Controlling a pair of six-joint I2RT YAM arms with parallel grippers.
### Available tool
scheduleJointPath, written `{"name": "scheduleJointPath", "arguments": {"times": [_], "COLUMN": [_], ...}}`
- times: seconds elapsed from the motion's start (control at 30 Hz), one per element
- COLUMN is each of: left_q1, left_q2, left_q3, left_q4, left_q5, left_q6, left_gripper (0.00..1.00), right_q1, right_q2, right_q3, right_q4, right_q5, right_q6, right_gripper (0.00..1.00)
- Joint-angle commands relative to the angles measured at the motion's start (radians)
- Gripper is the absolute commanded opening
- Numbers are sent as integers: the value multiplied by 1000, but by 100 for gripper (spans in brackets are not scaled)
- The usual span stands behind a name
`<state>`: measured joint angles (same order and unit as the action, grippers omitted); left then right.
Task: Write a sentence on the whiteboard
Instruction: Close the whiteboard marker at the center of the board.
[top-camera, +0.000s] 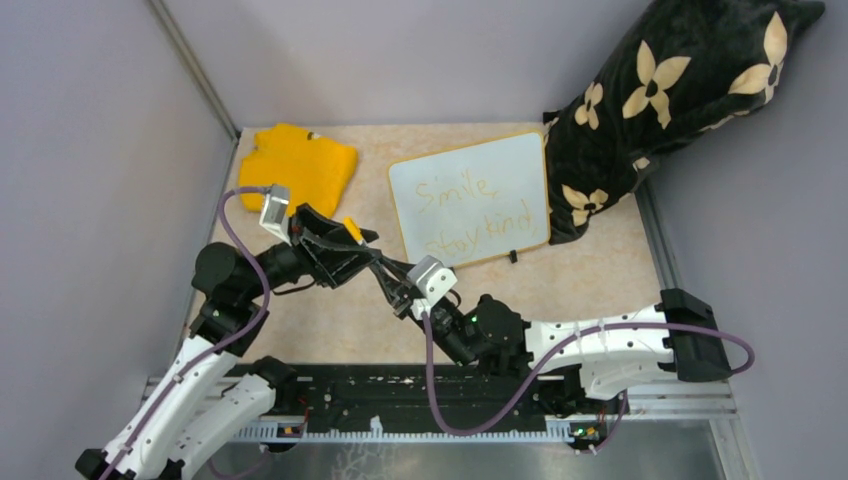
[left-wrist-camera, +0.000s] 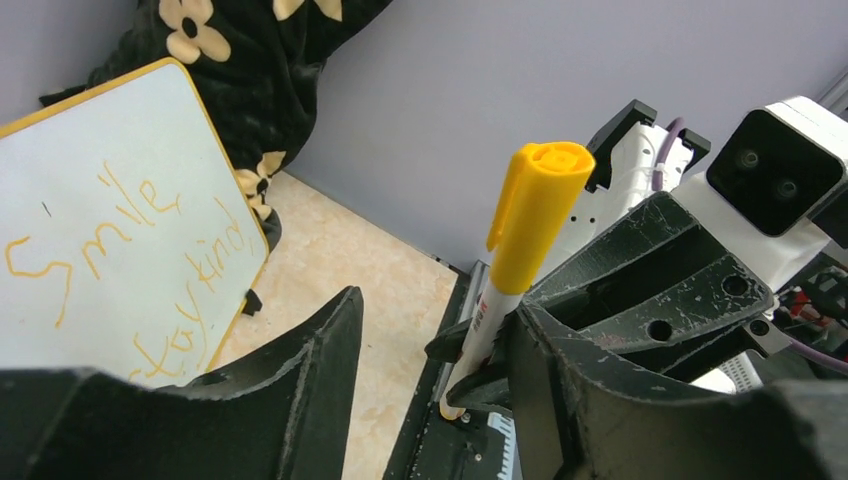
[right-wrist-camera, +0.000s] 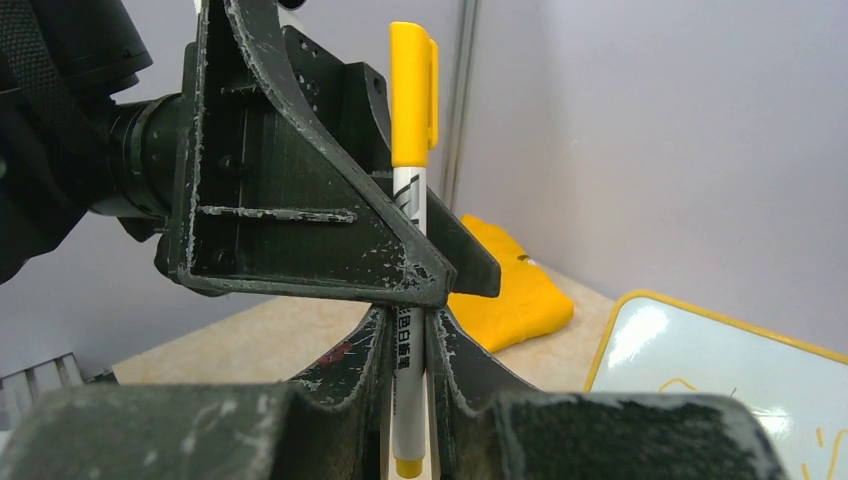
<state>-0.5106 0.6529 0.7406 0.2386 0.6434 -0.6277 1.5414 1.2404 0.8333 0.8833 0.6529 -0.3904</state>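
Note:
The whiteboard (top-camera: 500, 165) stands tilted at the back centre, propped against a pillow, its yellow-orange sentence (top-camera: 455, 190) reading "Smile" over "Stay kind". A marker (right-wrist-camera: 408, 290) with a white barrel and a yellow cap stands upright. My right gripper (right-wrist-camera: 408, 335) is shut on its lower barrel. My left gripper (left-wrist-camera: 435, 310) is open around the same marker (left-wrist-camera: 530, 225), which lies close against one finger (left-wrist-camera: 590, 390). Both grippers meet in front of the board, the left gripper (top-camera: 368, 250) above the right gripper (top-camera: 398, 292). The whiteboard (left-wrist-camera: 60, 180) shows in the left wrist view.
A folded yellow cloth (top-camera: 298, 162) lies at the back left. The black pillow with cream flowers (top-camera: 660, 100) leans in the back right corner. Grey walls close in the beige table (top-camera: 590, 280) on the left, back and right. A black rail (top-camera: 400, 395) runs along the near edge.

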Motion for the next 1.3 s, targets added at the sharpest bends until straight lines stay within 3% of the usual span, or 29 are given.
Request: {"name": "scheduleJointPath", "arguments": {"times": [0.0,0.07,0.27,0.4,0.43,0.53,0.6,0.63,0.67,0.83,1.0,1.13,1.27], "left_q1": [0,0,0,0,0,0,0,0,0,1,0,0,0], "left_q2": [-19,-29,-39,-41,-41,-39,-37,-35,-31,8,44,85,136], "left_q3": [-16,-23,-47,-50,-53,-50,-42,-35,-26,35,57,65,76], "left_q4": [-21,-7,30,9,3,-23,-56,-79,-104,-274,-387,-459,-504], "left_q5": [-31,-34,-24,-45,-54,-94,-128,-148,-170,-291,-390,-436,-469], "left_q6": [3,-10,-27,-25,-21,-5,14,27,42,133,187,209,218], "left_gripper": [54,49,1,0,0,0,0,0,0,0,0,0,0], "right_q1": [4,5,5,5,5,5,5,3,2,-18,-124,-182,-238], "right_q2": [-10,-12,-20,-45,-53,-75,-87,-94,-101,-166,-335,-468,-458], "right_q3": [39,38,24,0,-8,-2,0,-4,-8,-93,-227,-333,-205], "right_q4": [64,58,44,0,-16,-141,-199,-227,-250,-298,-380,-352,-727], "right_q5": [-39,-38,-32,-25,-23,-12,13,21,32,138,174,238,239], "right_q6": [17,21,30,60,68,106,131,147,161,281,564,638,719], "right_gripper": [0,0,0,0,9,54,74,94,98,99,99,99,99]}}
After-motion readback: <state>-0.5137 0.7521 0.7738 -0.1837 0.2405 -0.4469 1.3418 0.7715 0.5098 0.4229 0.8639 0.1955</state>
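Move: The capped marker stands upright between the left hand's open fingers, about 1 cm back from its hand point and level in height. The right hand already pinches the lower barrel, the marker's middle being about 3 cm straight above its hand point. From the left hand, the whiteboard lies some 22 cm ahead, 20 cm right and 20 cm below. The yellow cloth is about 30 cm ahead, 19 cm left and 32 cm below that hand. The left hand eases back about 1 cm while its fingers close on the marker's barrel just under the yellow cap, and only then does the right hand open wide, let go of the lower barrel and draw off some 13 cm to its right, sinking about 10 cm and coming forward about 6 cm with its fingers tipping down. With the marker held, the left hand sinks about 10 cm and goes about 9 cm forward from its rearmost point, drifting slightly left, as the wrist turns counter-clockwise and tips down, some 35 degrees in all. ##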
